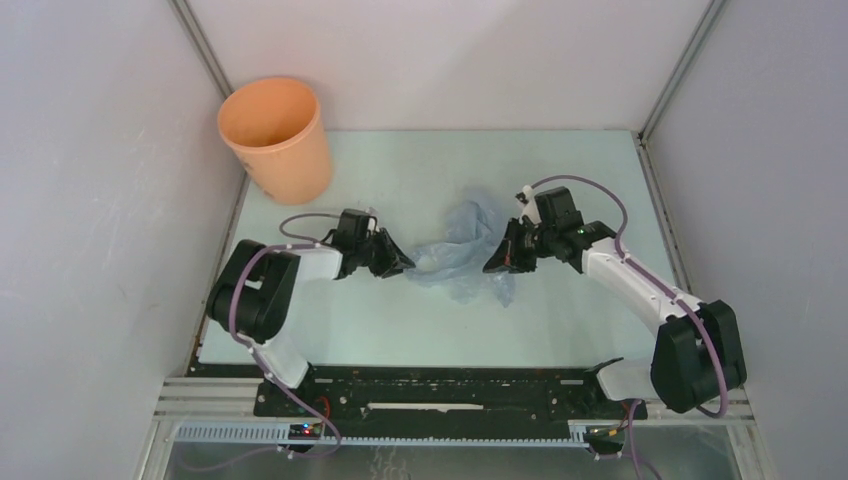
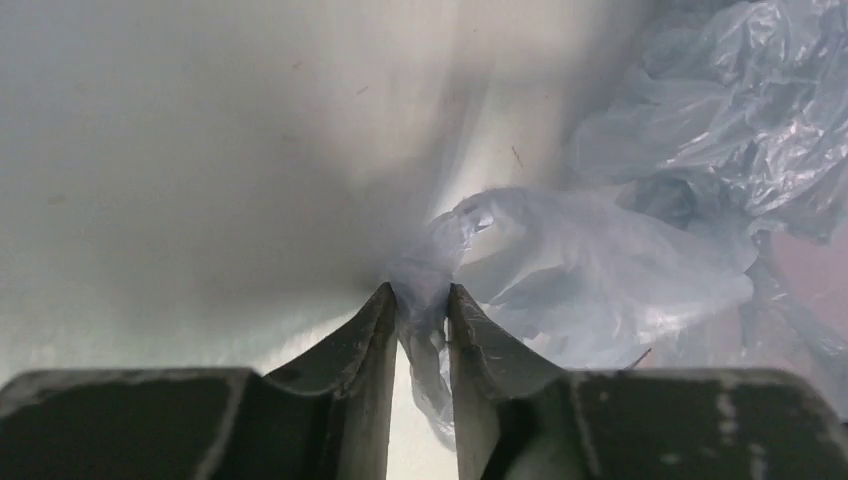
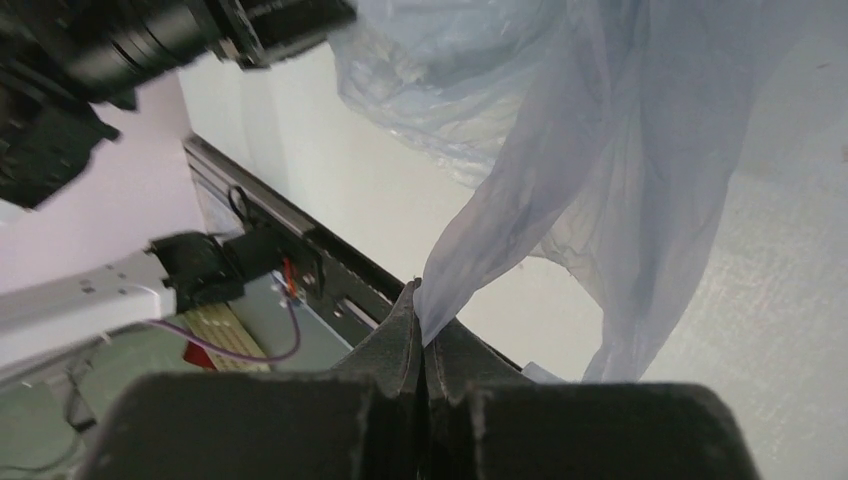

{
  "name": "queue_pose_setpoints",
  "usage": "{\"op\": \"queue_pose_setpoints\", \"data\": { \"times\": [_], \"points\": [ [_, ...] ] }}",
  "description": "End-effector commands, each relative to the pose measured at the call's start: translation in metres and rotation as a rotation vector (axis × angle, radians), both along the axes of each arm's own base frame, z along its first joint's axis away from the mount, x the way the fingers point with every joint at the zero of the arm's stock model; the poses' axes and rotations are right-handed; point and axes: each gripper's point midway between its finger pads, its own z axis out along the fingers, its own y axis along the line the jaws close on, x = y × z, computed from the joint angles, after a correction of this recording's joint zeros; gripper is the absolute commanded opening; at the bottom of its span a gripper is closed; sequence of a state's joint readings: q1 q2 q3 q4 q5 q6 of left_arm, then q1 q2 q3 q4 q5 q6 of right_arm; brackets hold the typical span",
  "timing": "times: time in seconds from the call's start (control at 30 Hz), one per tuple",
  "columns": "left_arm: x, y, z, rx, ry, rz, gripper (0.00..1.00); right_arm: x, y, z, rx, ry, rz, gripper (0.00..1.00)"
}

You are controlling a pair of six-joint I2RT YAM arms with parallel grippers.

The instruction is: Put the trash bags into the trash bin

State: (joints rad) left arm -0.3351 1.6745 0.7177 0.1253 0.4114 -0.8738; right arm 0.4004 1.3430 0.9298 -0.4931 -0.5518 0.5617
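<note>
The pale blue-grey trash bag point(image 1: 465, 245) lies crumpled at the table's middle, stretched between both grippers. My left gripper point(image 1: 403, 264) is closing on the bag's left end; in the left wrist view the film point(image 2: 600, 260) is pinched between the fingertips point(image 2: 421, 300). My right gripper point(image 1: 494, 262) is shut on the bag's right side; in the right wrist view the film point(image 3: 620, 150) rises from the closed tips point(image 3: 423, 300). The orange trash bin point(image 1: 277, 138) stands upright at the back left corner, apart from both grippers.
White enclosure walls point(image 1: 100, 150) close in the left, back and right sides. The black base rail point(image 1: 440, 390) runs along the table's near edge. The left arm's body point(image 3: 150, 40) shows in the right wrist view.
</note>
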Motion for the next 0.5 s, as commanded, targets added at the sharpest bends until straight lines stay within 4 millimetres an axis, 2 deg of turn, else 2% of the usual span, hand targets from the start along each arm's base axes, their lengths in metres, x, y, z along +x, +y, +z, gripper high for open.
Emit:
{"op": "queue_pose_setpoints", "data": {
  "times": [0.0,0.07,0.1,0.17,0.2,0.27,0.33,0.37,0.4,0.43,0.47],
  "points": [
    [0.040,-0.017,0.033,-0.049,-0.077,0.009,0.14,0.023,-0.009,0.030,0.111,0.013,-0.128,0.00],
    [0.065,-0.015,0.075,-0.031,-0.169,0.032,0.01,0.036,-0.013,0.045,0.137,0.032,-0.169,0.00],
    [0.075,-0.012,0.104,-0.005,-0.214,0.046,0.00,0.044,-0.015,0.057,0.155,0.035,-0.187,0.00],
    [0.100,-0.004,0.188,0.036,-0.395,0.082,0.00,0.064,-0.017,0.095,0.201,0.009,-0.217,0.00],
    [0.107,-0.001,0.240,0.049,-0.502,0.099,0.00,0.075,-0.019,0.121,0.216,-0.025,-0.228,0.00],
    [0.104,0.009,0.349,0.088,-0.727,0.137,0.00,0.086,-0.020,0.187,0.244,-0.138,-0.224,0.00],
    [0.072,0.013,0.450,0.115,-0.980,0.131,0.00,0.081,-0.020,0.276,0.270,-0.367,-0.188,0.00],
    [0.042,0.016,0.496,0.133,-1.126,0.112,0.00,0.066,-0.022,0.329,0.274,-0.546,-0.164,0.00],
    [0.017,0.020,0.526,0.158,-1.232,0.113,0.00,0.053,-0.023,0.364,0.275,-0.679,-0.158,0.00],
    [-0.002,0.022,0.540,0.179,-1.303,0.110,0.00,0.040,-0.023,0.389,0.285,-0.783,-0.151,0.00],
    [-0.017,0.025,0.543,0.185,-1.336,0.122,0.00,0.030,-0.022,0.402,0.302,-0.845,-0.143,0.00]
  ]
}}
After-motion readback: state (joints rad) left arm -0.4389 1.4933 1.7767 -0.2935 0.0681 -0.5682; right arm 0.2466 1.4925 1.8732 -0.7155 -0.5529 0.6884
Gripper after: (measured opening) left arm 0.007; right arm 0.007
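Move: The left gripper is low over the table, its half-open fingers already around the left edge of the trash bag. The trash bag's middle lies about 10 cm to its right and 3 cm ahead, at about its height. The trash bin stands some 25 cm to its left and 24 cm farther out, its middle about 9 cm higher. The right gripper still pinches the raised right part of the bag, whose middle lies roughly 8 cm ahead, 5 cm left and 11 cm below. Pinch the left gripper shut on the bag's edge, then fling both grippers up and forward together, keeping the right one shut on its corner. Whip the left hand up over 40 cm, reaching forward and easing slightly back at the top as its fingers swing from pointing down to about level; take the right up nearly 30 cm and forward about 10, tipping its fingers up too. ##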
